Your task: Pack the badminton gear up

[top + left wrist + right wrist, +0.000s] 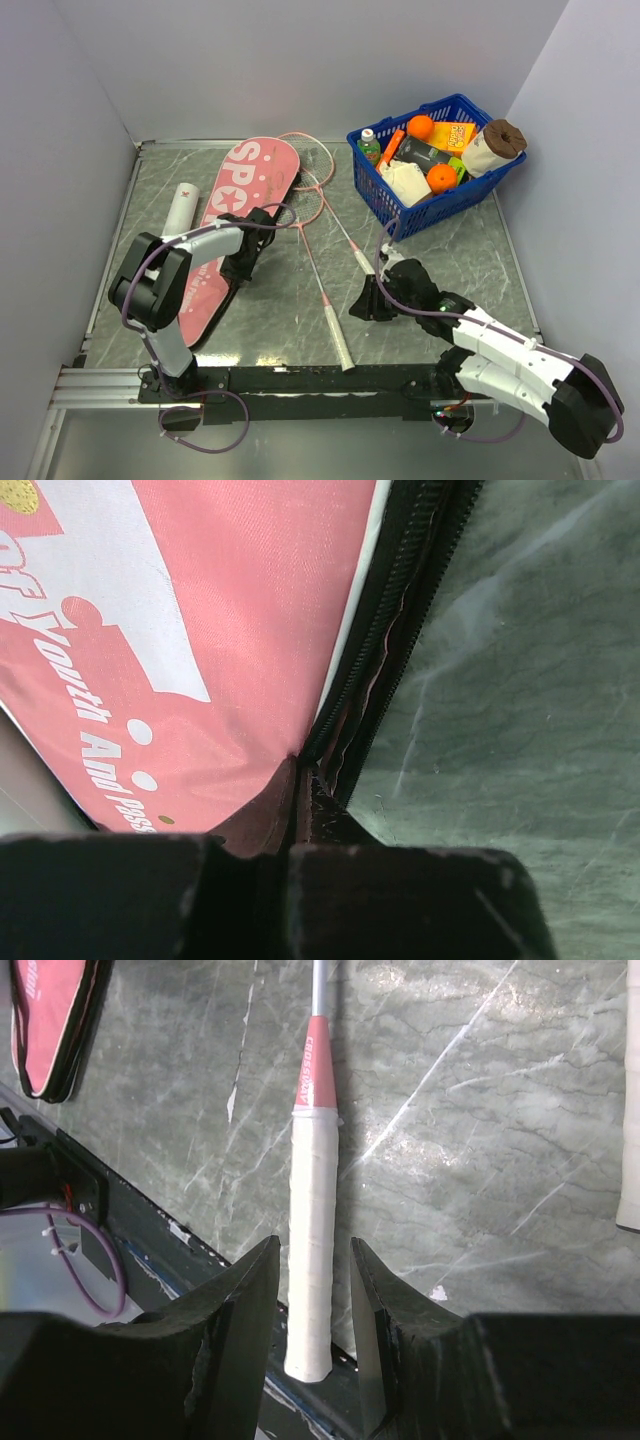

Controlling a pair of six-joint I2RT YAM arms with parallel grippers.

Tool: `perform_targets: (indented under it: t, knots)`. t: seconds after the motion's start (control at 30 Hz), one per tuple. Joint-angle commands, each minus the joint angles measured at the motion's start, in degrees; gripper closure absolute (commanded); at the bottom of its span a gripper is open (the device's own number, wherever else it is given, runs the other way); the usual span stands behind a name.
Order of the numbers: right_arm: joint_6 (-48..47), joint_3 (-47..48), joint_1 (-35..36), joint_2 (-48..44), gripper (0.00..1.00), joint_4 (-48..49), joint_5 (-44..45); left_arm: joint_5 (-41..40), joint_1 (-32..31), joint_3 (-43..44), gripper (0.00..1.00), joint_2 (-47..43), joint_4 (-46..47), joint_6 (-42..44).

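The pink racket-shaped bag (225,215) lies flat at the left, lettered side up. My left gripper (241,268) is shut on the bag's open zipper edge (345,730), pinching pink fabric between its fingers (300,815). Two thin pink rackets lie crossed in the middle of the table, their heads (305,165) beside the bag. One white handle (312,1220) lies on the table beyond the fingertips of my part-open right gripper (312,1260), not yet between them. The other handle (630,1110) shows at the right edge. A white tube (181,207) lies left of the bag.
A blue basket (385,195) of groceries stands at the back right. The black rail (300,378) with cables runs along the near edge, under the end of the handle. Grey walls close in the table on three sides.
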Motion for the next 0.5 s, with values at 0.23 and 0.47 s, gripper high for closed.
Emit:
perform_targets:
  t: [0.23,0.47]
  knots:
    - [-0.18,0.51,-0.19,-2.23,0.58,1.28,-0.72,8.7,0.26,3.1,0.99,-12.07,0.53,-1.03]
    - [-1.59,4.11,-0.19,-1.35,0.58,-0.65,1.3,13.53,0.17,4.51,0.99,-17.8,1.59,-1.21]
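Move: Between the left hand's shut fingers is the sport bag's right-hand zip edge, just above the table; the bag's middle is about 22 cm ahead and 3 cm to the left, about 1 cm lower. The white tube lies some 12 cm ahead and 18 cm to the left, and the nearer racket's middle about 10 cm ahead and 20 cm to the right. From the right hand, the bag's middle is roughly 30 cm ahead, 33 cm to the left and 7 cm lower. Lifting the bag by its zip edge, the left hand keeps the fabric pinched and rises about 7 cm, gathering speed, while also drawing it some 4 cm to the right, towards the nearer racket. The wrist turns about 20 degrees, swinging the fingertips to the right and forward under the gripper. ##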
